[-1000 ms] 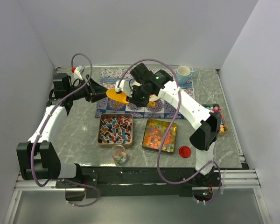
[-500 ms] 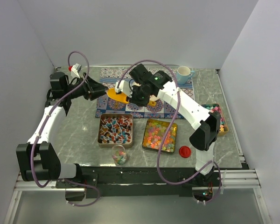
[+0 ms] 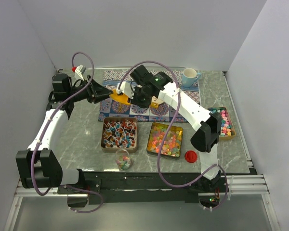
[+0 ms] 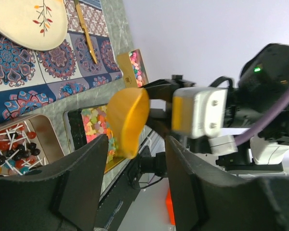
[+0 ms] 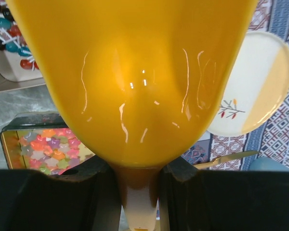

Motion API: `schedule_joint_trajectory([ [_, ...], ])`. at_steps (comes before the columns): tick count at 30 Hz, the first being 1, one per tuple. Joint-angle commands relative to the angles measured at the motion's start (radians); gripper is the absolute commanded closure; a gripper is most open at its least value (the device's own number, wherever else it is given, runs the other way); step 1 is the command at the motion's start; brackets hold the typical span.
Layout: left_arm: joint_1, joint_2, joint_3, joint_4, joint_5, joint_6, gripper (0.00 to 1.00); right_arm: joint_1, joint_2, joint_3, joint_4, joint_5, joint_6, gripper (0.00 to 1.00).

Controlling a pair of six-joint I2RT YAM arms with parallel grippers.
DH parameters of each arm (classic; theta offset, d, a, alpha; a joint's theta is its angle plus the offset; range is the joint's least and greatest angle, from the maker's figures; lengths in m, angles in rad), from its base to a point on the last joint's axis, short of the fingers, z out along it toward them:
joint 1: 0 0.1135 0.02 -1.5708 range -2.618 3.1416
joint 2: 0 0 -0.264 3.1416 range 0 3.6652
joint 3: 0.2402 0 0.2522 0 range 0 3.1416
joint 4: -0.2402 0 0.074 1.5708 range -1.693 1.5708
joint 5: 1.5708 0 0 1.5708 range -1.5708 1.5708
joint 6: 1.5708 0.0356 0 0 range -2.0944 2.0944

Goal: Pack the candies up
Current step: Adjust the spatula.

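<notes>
The candies (image 3: 165, 138) fill a gold tin at the table's middle front, in mixed pink, orange, yellow and green; the same candies (image 5: 43, 144) show in the right wrist view. My right gripper (image 3: 130, 94) is shut on the handle of an orange scoop (image 5: 135, 82), held above the patterned mat (image 3: 149, 114). My left gripper (image 3: 107, 92) stands open just left of the scoop (image 3: 119, 96). In the left wrist view the scoop's bowl (image 4: 127, 120) hangs ahead of the left gripper (image 4: 136, 149), untouched by either finger.
A tin of lollipops (image 3: 119, 133) sits left of the candy tin. A small glass jar (image 3: 123, 160) holding a few sweets stands near the front edge, a red lid (image 3: 190, 155) to its right. Another sweet tin (image 3: 225, 122) is at far right, a mug (image 3: 189, 76) at the back, a plate (image 5: 253, 91) on the mat.
The right arm has carried the scoop leftward, toward the left gripper. The left gripper has only risen slightly, and the two now nearly meet.
</notes>
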Motion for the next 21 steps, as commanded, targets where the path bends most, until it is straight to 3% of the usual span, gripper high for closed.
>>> schedule_joint_trajectory([
  [1,-0.005,-0.015,0.020,-0.005,0.000,0.045,0.46,0.007,-0.033,0.064,0.044,-0.005,0.017,1.00],
  [7,-0.006,0.006,0.023,0.024,0.015,0.039,0.50,0.013,-0.048,0.052,0.047,0.001,0.016,1.00],
  [15,-0.011,0.051,0.002,0.058,0.041,0.039,0.82,0.015,-0.051,0.098,0.051,-0.064,0.008,1.00],
  [19,-0.009,0.068,-0.035,0.159,0.101,0.006,0.99,0.013,-0.095,0.078,0.043,-0.103,-0.004,1.00],
  [21,-0.008,0.075,-0.072,0.199,0.130,-0.025,0.99,0.003,-0.140,0.036,0.041,-0.147,-0.011,0.89],
])
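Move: The spatula, its handle already in the right fingers, has its bowl's middle about 5 cm to the left hand's right, 2 cm back and 3 cm below; the grey lollipop tray is 16 cm back, 2 cm right and 23 cm down, the plate 3 cm ahead, 17 cm right and 25 cm down. From the right hand, the bowl's middle lies roughly 6 cm left, 1 cm ahead and 3 cm up. The left hand hangs nearly still beside the free end of the bowl, fingers a little over half open, then sinks about 2 cm with barely 1 cm of forward drift as the fingers shut from above and below and pinch the bowl's outer edge. The right hand keeps its grip on the handle and brings the spatula up to meet them, rising some 2 cm in two small steps with scarcely any tilt. ##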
